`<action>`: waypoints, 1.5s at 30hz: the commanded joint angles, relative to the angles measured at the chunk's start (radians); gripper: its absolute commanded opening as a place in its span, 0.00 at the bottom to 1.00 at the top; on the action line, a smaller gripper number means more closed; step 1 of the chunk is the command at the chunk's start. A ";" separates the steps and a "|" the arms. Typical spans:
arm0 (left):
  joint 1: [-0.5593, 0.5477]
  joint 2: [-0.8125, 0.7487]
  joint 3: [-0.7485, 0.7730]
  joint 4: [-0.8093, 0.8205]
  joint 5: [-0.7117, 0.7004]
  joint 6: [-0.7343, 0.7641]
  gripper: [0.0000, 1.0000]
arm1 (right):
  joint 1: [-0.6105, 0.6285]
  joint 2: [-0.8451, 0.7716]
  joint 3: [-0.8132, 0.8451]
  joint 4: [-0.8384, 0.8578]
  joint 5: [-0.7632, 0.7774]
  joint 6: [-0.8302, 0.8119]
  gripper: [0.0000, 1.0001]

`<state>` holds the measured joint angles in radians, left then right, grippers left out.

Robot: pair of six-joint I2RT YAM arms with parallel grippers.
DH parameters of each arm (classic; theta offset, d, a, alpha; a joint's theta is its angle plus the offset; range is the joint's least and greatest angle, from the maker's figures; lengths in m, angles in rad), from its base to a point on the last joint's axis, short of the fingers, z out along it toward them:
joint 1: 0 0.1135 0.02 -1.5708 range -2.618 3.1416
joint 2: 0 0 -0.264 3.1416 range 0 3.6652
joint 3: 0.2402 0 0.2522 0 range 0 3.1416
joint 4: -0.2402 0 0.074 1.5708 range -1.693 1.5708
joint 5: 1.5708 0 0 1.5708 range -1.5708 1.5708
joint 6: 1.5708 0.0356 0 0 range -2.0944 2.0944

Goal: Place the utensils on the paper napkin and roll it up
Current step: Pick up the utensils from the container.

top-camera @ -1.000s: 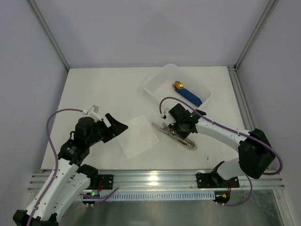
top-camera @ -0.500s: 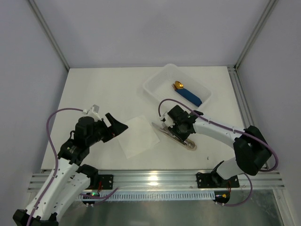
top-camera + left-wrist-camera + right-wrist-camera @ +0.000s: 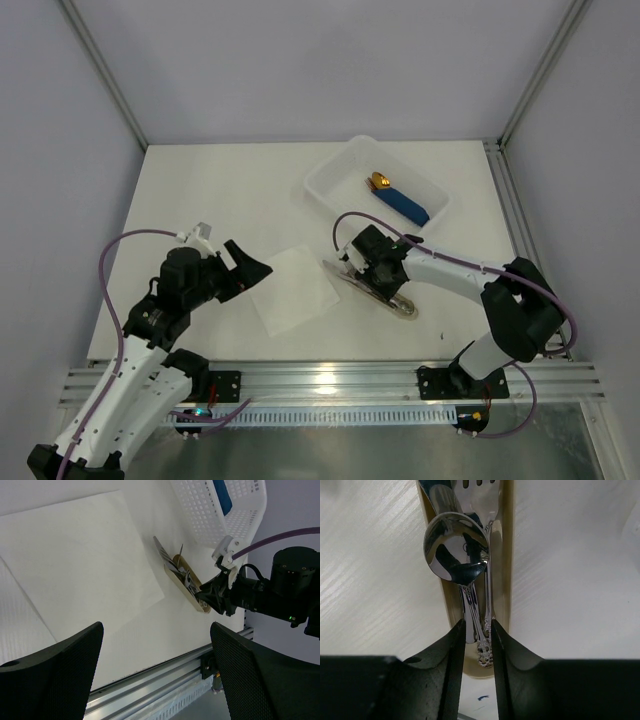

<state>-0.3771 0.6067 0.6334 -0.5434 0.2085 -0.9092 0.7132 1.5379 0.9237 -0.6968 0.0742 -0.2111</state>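
Observation:
The utensils (image 3: pixel 455 547), a spoon, a fork and a knife, lie lengthwise in a beige oblong sleeve (image 3: pixel 504 555). My right gripper (image 3: pixel 478 635) is closing on their handle ends. From above, the utensils (image 3: pixel 345 274) sit just right of the paper napkin (image 3: pixel 293 290), and the right gripper (image 3: pixel 383 280) is over the sleeve. The napkin lies flat and bare. My left gripper (image 3: pixel 250 270) hovers open at its left edge, holding nothing. The left wrist view shows the napkin (image 3: pixel 75 555), the utensils (image 3: pixel 175 565) and the right gripper (image 3: pixel 220 597).
A white plastic tray (image 3: pixel 330 180) at the back right holds a blue-handled, gold-tipped piece (image 3: pixel 400 200). The tray (image 3: pixel 225 525) stands close behind the sleeve (image 3: pixel 192 592). An aluminium rail (image 3: pixel 320 380) runs along the table's near edge.
The right arm's elbow and forearm have swung slightly left, with its gripper coming down to the utensil handles. The left arm and the napkin have not moved.

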 commanded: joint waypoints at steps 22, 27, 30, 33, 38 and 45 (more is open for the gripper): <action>0.004 0.005 0.023 0.013 -0.008 0.015 0.89 | 0.003 0.022 0.049 0.026 -0.028 -0.002 0.05; 0.004 0.005 0.026 0.013 -0.004 0.013 0.89 | 0.003 0.015 0.056 0.013 -0.027 0.003 0.04; 0.004 0.005 0.031 0.010 -0.006 0.015 0.89 | 0.002 -0.007 0.060 0.010 -0.013 0.010 0.04; 0.004 0.002 0.034 0.007 -0.003 0.013 0.89 | 0.003 -0.053 0.072 0.000 0.009 0.016 0.04; 0.004 0.001 0.041 -0.019 -0.035 0.012 0.89 | 0.011 -0.096 0.139 -0.055 0.058 0.033 0.04; 0.004 -0.016 0.106 -0.209 -0.300 -0.023 0.88 | 0.133 -0.046 0.349 -0.098 0.055 0.064 0.04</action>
<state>-0.3771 0.6083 0.6735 -0.6415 0.0772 -0.9150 0.7933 1.4796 1.1572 -0.7776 0.1337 -0.1745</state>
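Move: The spoon I'm after lies on top in the utensil container, its handle already between the open fingers of my right hand; its middle is about 2 cm to the left, 1 cm ahead and 1 cm below. The container's middle is 3 cm left and 2 cm ahead. The napkin lies some 22 cm left, about level with me, and the white basket roughly 26 cm ahead and 4 cm left. From my left hand the spoon is about 29 cm right, 2 cm ahead and 17 cm down. With my right hand I ease down not quite 1 cm and shut my fingers, pinching the spoon by its handle. After a short hold I lift quickly, about 9 cm, swinging left towards the napkin's side by roughly 4 cm and a little forward while the fingertips tilt some 10 degrees forward. My empty left hand starts drifting 2 cm left at the end, still wide open. ##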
